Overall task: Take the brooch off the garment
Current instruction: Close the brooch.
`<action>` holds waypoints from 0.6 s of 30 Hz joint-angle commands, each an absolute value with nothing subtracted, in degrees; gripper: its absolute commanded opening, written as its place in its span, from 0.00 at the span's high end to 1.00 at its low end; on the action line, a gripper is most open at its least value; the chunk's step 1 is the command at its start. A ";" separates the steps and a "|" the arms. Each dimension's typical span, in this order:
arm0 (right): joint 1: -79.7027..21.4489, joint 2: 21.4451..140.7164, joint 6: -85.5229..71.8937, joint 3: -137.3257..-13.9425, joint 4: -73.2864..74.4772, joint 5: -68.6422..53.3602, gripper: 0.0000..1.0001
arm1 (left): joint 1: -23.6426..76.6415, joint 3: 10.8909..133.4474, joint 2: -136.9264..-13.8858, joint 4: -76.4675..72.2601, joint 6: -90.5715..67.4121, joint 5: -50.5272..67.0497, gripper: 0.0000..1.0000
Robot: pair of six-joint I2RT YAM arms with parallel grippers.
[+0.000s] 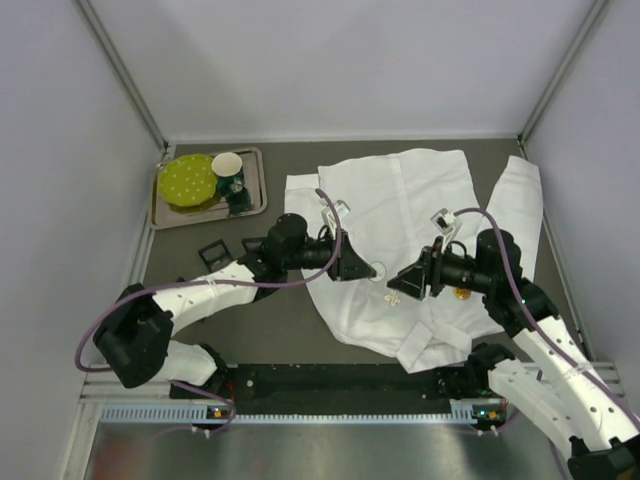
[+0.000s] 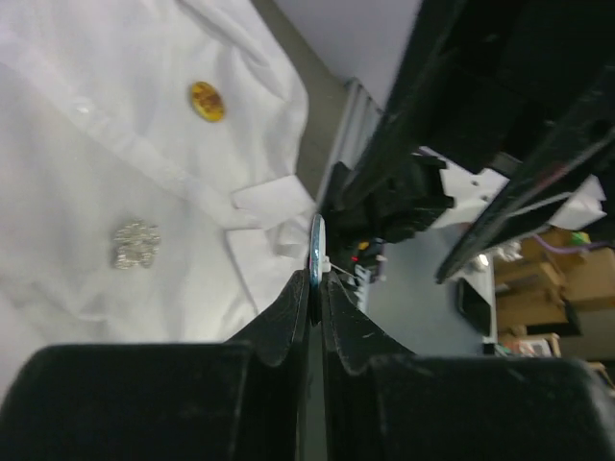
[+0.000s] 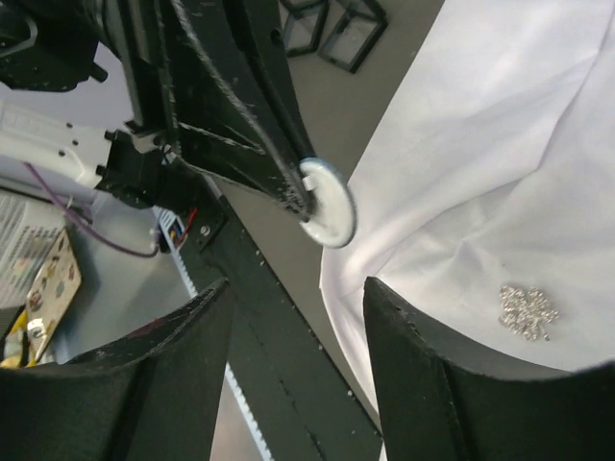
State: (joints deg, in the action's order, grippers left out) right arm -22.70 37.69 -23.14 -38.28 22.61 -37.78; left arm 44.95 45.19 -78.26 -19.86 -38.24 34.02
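Observation:
The white shirt (image 1: 400,220) lies spread on the grey table. My left gripper (image 1: 366,268) is shut on a round white pin brooch (image 1: 376,268) and holds it above the shirt. In the left wrist view the brooch (image 2: 315,248) shows edge-on between the closed fingertips (image 2: 298,307). In the right wrist view it (image 3: 329,204) is a white disc. My right gripper (image 1: 402,282) is open and empty, facing the left one over the shirt's lower part. A silver sparkly brooch (image 1: 393,298) and a yellow round badge (image 1: 461,293) sit on the shirt.
A metal tray (image 1: 160,215) at the back left holds a green plate (image 1: 188,180) and a cup (image 1: 228,166). Two small black frames (image 1: 212,253) lie on the table left of the shirt. The black base bar (image 1: 340,385) runs along the near edge.

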 commanded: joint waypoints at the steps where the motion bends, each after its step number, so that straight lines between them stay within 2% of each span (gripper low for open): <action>1: -22.06 40.34 -24.77 -36.13 14.27 -46.66 0.46 | 44.91 44.65 -78.22 -35.92 -49.73 50.25 1.00; 4: -21.97 40.34 -27.07 -34.89 11.08 -48.16 0.52 | 45.00 44.39 -79.54 -41.36 -53.51 52.55 1.00; 10: -22.06 38.67 -29.26 -33.84 6.43 -50.62 0.64 | 44.83 43.77 -80.77 -43.15 -54.67 54.58 1.00; 18: -21.97 37.79 -30.94 -32.78 3.78 -52.38 0.64 | 44.74 45.35 -80.86 -37.73 -51.69 55.63 1.00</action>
State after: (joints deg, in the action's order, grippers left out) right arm -22.70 38.46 -30.33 -32.86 8.36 -50.72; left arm 44.69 44.34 -80.90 -36.97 -53.28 53.21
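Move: The left fingers already pinch the white brooch; the right fingertips it is being taken to are some 4 cm back and 6 cm to its right. From the right hand the white brooch is about 5 cm left, 4 cm ahead, nearly level. On the garment, roughly 18 cm below the right hand, the silver brooch is 1 cm left and 2 cm ahead, the amber brooch 14 cm right and 3 cm ahead. Left draws the white brooch 5 cm back and up towards the right fingers, which narrow, shifting left and back. ##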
